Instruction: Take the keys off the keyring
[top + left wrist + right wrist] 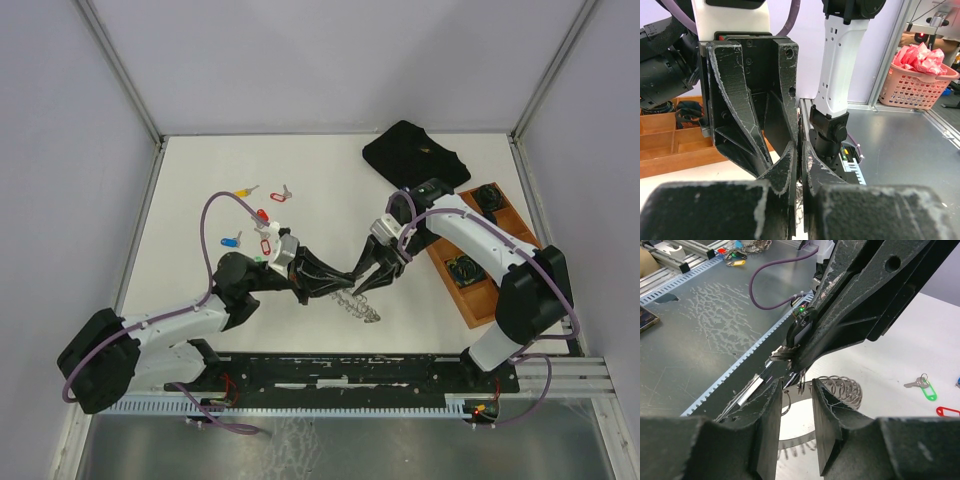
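The keyring [360,305], a silvery band fringed with small rings, hangs over the white table below both grippers. In the right wrist view its coiled rings [844,390] show just past my fingers. My left gripper [347,281] [800,150] is shut on a silver key [781,356], and a small split ring [801,381] hangs from the key above the keyring. My right gripper [368,283] [796,390] faces it, its jaws apart on either side of that split ring without touching it. Loose keys lie at the left: yellow [243,192], red [262,213], blue [230,241], green [926,388].
A wooden compartment tray [480,265] with black coiled items stands at the right, and a black cloth [415,155] lies behind it. The table's metal front rail [350,370] runs below the arms. A pink-filled basket [920,75] stands off the table.
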### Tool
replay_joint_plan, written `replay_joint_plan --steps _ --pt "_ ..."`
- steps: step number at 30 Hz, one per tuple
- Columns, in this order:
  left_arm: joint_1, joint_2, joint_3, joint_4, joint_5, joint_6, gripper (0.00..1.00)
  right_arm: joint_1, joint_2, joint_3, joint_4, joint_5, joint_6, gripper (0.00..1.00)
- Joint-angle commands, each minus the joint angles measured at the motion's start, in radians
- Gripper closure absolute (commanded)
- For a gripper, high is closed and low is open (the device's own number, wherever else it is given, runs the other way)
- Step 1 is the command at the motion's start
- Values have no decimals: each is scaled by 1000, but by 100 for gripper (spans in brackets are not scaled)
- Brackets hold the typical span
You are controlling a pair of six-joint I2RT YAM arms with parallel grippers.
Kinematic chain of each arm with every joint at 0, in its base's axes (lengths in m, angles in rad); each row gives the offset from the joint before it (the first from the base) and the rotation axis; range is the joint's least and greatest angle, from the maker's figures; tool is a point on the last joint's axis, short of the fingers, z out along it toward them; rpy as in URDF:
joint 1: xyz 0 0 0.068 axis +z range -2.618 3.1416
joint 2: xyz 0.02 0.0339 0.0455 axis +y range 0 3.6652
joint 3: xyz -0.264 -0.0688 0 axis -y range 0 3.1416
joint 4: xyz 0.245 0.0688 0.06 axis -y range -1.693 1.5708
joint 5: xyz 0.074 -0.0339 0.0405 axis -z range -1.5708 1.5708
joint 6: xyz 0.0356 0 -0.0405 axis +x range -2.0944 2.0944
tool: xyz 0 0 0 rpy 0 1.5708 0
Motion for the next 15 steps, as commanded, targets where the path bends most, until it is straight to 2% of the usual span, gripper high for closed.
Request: replay_joint_plan --steps 1,5,12,15 --pt "-6 3 54 96 -1 -45 97 4 1 44 -156 -66 -7 64" --pt "-7 6 52 100 -2 -46 97 4 3 48 -157 -67 0 69" --pt "-8 3 49 100 -6 -45 97 6 5 60 -156 -67 25 90" --pt "-8 -1 45 96 -12 -41 97 5 0 65 -156 -66 36 94"
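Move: The small metal ring that hangs at the left fingertips lies almost between the right hand's open fingers, about 1 cm to its left, 1 cm back and level. From the right hand, the dark-headed key at the left fingertips sits roughly 2 cm left, 2 cm back and 2 cm up. The large keyring loop hangs some 6 cm below and 3 cm back, neither left nor right. From the left hand, the small ring is about 1 cm right, 1 cm back and 1 cm below. The right fingers pinch the small ring at the left fingertips, closing from well under half open to nearly shut while that hand hardly shifts and its wrist doesn't turn. The left hand stays shut on its hold of the key, and both hands ease up together by about 0.5 cm. ##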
